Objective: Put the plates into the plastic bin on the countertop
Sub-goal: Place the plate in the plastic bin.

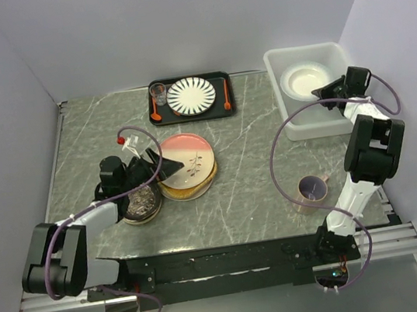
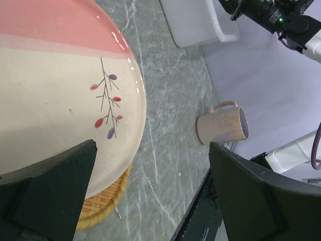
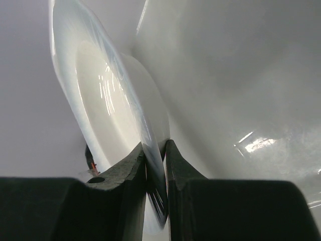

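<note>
The plastic bin (image 1: 299, 50) stands at the back right of the countertop (image 1: 250, 173). A white plate (image 1: 305, 79) is inside it, and my right gripper (image 1: 320, 94) is shut on that plate's right rim. In the right wrist view the fingertips (image 3: 135, 160) pinch the thin rim of the white plate (image 3: 100, 100). A pink and cream plate with a leaf sprig (image 1: 189, 159) lies on a tan woven plate (image 1: 190, 190). My left gripper (image 1: 164, 166) stands wide open at the sprig plate's left edge (image 2: 60, 100), one finger (image 2: 45, 196) over it.
A dark brown patterned plate (image 1: 141, 205) lies under my left arm. A black tray (image 1: 221, 111) at the back holds a striped plate (image 1: 191, 95), a glass (image 1: 158, 93) and orange utensils. A pink mug (image 1: 313, 187) lies near the right arm's base.
</note>
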You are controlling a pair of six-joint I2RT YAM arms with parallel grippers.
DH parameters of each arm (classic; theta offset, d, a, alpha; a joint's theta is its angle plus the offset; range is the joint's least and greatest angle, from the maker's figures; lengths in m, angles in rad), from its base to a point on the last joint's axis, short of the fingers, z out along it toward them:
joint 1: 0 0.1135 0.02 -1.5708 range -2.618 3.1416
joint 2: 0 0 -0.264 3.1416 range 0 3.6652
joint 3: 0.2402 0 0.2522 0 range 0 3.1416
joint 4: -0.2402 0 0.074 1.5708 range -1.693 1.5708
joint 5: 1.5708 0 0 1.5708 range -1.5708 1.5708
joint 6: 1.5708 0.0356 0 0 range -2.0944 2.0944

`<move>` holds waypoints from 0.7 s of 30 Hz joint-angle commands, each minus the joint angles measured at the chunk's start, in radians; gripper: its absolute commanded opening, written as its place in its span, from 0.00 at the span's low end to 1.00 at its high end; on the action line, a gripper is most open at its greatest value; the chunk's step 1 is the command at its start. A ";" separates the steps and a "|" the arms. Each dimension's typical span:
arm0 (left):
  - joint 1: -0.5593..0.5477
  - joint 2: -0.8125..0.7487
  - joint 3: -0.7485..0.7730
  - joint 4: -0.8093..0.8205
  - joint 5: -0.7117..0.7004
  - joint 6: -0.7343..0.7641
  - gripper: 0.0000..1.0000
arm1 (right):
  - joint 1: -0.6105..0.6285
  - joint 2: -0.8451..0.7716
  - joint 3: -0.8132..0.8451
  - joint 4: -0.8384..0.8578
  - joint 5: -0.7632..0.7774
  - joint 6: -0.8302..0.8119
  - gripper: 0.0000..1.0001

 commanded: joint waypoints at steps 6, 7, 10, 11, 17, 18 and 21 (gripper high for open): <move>0.002 0.054 -0.002 0.100 0.042 -0.013 0.99 | 0.005 0.030 0.069 0.047 0.045 -0.072 0.00; 0.002 0.056 -0.005 0.101 0.042 -0.011 0.99 | 0.006 0.034 0.081 0.032 0.055 -0.078 0.00; 0.002 0.059 -0.006 0.094 0.042 -0.006 0.99 | 0.012 0.051 0.097 0.021 0.074 -0.092 0.00; 0.002 0.059 -0.006 0.092 0.042 -0.005 0.99 | 0.015 0.057 0.101 0.021 0.076 -0.097 0.00; 0.002 0.057 0.001 0.080 0.041 0.004 0.99 | 0.040 0.094 0.176 -0.077 0.138 -0.175 0.00; 0.002 0.059 0.004 0.077 0.039 0.006 0.99 | 0.046 0.103 0.190 -0.093 0.143 -0.184 0.00; 0.002 0.065 0.005 0.072 0.039 0.009 0.99 | 0.052 0.114 0.219 -0.119 0.151 -0.198 0.00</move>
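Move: The right hand already holds the white plate by its rim inside the outline of the plastic bin. The bin's middle lies roughly 8 cm below this hand and about 2 cm to its left, level with it fore and aft. The mug stands about 31 cm back and 8 cm left of the hand; the tray is some 40 cm left and 4 cm ahead. From the left hand, the bin is about 17 cm ahead and 48 cm right. Still pinching the plate's rim, the right hand sinks about 5 cm deeper into the plastic bin, drifting only about a centimetre right and slowing towards the end. As it goes down, its wrist tips forward and down by some 10 degrees and rolls a little so that its left side dips, easing the plate towards the bin's floor while the fingers stay shut on the rim. ##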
